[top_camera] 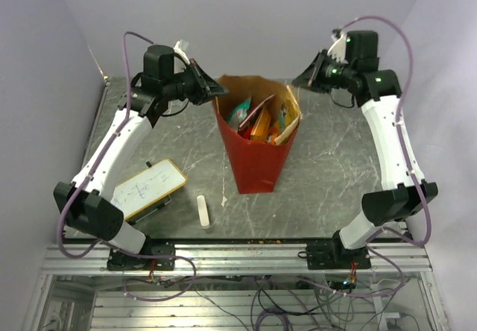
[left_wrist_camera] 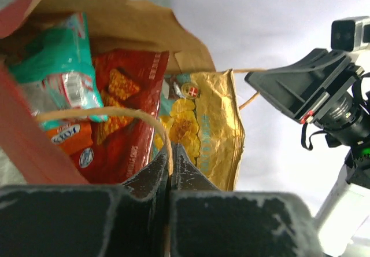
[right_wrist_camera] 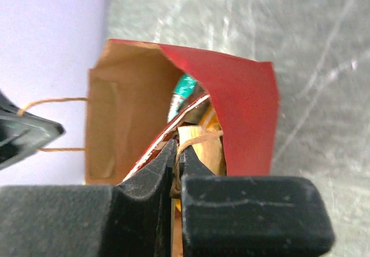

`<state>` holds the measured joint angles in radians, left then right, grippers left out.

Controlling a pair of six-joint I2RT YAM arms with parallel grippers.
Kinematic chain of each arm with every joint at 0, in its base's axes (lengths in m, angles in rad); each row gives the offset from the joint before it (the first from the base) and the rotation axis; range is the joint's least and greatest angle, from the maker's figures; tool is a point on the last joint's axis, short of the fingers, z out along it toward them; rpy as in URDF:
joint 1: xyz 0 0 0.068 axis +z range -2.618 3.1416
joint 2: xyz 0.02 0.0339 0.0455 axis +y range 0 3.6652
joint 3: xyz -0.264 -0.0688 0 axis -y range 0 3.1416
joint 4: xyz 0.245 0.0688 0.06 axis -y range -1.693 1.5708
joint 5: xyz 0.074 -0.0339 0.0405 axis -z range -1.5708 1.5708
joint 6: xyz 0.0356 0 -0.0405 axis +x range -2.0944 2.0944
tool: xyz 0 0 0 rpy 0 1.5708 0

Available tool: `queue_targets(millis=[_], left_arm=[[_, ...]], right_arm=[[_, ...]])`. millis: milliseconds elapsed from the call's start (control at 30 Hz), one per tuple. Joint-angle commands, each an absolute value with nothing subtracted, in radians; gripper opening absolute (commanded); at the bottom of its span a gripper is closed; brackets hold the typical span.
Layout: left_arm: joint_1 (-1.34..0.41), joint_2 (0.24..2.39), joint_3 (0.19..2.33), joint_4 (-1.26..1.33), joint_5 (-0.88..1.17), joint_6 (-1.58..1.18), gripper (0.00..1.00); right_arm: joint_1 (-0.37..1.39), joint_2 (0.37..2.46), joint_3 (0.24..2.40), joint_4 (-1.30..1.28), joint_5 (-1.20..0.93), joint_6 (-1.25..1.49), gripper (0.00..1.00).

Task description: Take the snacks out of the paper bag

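The paper bag [top_camera: 257, 156], red outside and brown inside, stands upright in the middle of the table with its mouth held wide. My left gripper [top_camera: 218, 89] is shut on the bag's left twisted handle [left_wrist_camera: 104, 113]. At the opposite rim, my right gripper [top_camera: 298, 83] is shut on the other handle [right_wrist_camera: 199, 136]. Several snacks stand inside the bag: a teal packet [left_wrist_camera: 58, 60], a red one [left_wrist_camera: 124, 112], a yellow one [left_wrist_camera: 208, 129] and an orange one [left_wrist_camera: 66, 136]. In the right wrist view the bag [right_wrist_camera: 243, 112] hides most of the packets.
A white whiteboard [top_camera: 147, 188] lies at the front left of the grey table, and a small white eraser bar [top_camera: 203, 212] lies near the front edge. Walls close in at the back and on both sides.
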<state>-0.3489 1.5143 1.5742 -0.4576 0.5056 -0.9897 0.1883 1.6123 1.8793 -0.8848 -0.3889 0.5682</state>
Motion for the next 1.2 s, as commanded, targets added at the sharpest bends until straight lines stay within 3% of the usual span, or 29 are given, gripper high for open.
queue_targets(millis=[0, 133, 267, 500, 733, 833, 933, 1067, 1167], left_arm=[[-0.371, 1.377, 1.69, -0.369, 0.479, -1.038, 0.07], [-0.372, 1.256, 1.447, -0.337, 0.402, -1.106, 0.07], [-0.376, 1.209, 1.168, -0.258, 0.451, -1.192, 0.07], [-0.414, 1.213, 1.274, -0.346, 0.427, -1.076, 0.07], [-0.46, 1.177, 1.243, -0.23, 0.409, -1.169, 0.07], [-0.471, 1.169, 1.232, -0.24, 0.405, -1.172, 0.07], [-0.474, 1.168, 1.213, -0.255, 0.407, -1.179, 0.07], [-0.479, 1.165, 1.182, -0.226, 0.414, -1.2, 0.07], [-0.484, 1.182, 1.195, -0.234, 0.43, -1.193, 0.07]], right_arm=[[0.176, 1.559, 2.093, -0.838, -0.491, 0.592, 0.0], [0.176, 1.433, 1.809, -0.682, -0.508, 0.688, 0.0], [0.174, 1.392, 1.575, -0.605, -0.437, 0.634, 0.0], [0.173, 1.563, 1.825, -0.786, -0.386, 0.467, 0.0], [0.172, 1.64, 2.01, -0.877, -0.363, 0.407, 0.01], [0.172, 1.667, 2.076, -1.023, -0.232, 0.345, 0.13], [0.172, 1.675, 2.116, -1.158, -0.144, 0.29, 0.32], [0.174, 1.592, 2.028, -1.24, -0.05, 0.258, 0.53], [0.175, 1.509, 1.964, -1.254, -0.029, 0.264, 0.6]])
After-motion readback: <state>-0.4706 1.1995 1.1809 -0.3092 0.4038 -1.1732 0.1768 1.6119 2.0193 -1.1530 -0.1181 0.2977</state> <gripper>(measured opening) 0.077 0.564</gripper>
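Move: Between the two hands, each already shut on one of the paper bag's handles, gapes the mouth of the paper bag: about 8 cm right of the left hand, 5 cm back and 5 cm below, and some 8 cm left of the right hand and 6 cm back. From the right hand the gold packet is about 8 cm back and 1 cm left, the red packet 7 cm back and 9 cm left, the teal packet 7 cm back and 13 cm left. Shaking the paper bag by its handles, both hands swing up (left about 6 cm, right about 9), down past their starting height and partway up again, the left also drawing back some 8 cm. The left keeps its pinch; the right then opens just past half, lets go of its handle and moves some 6 cm to the right, rolling about 20 degrees with its left side dipping. ##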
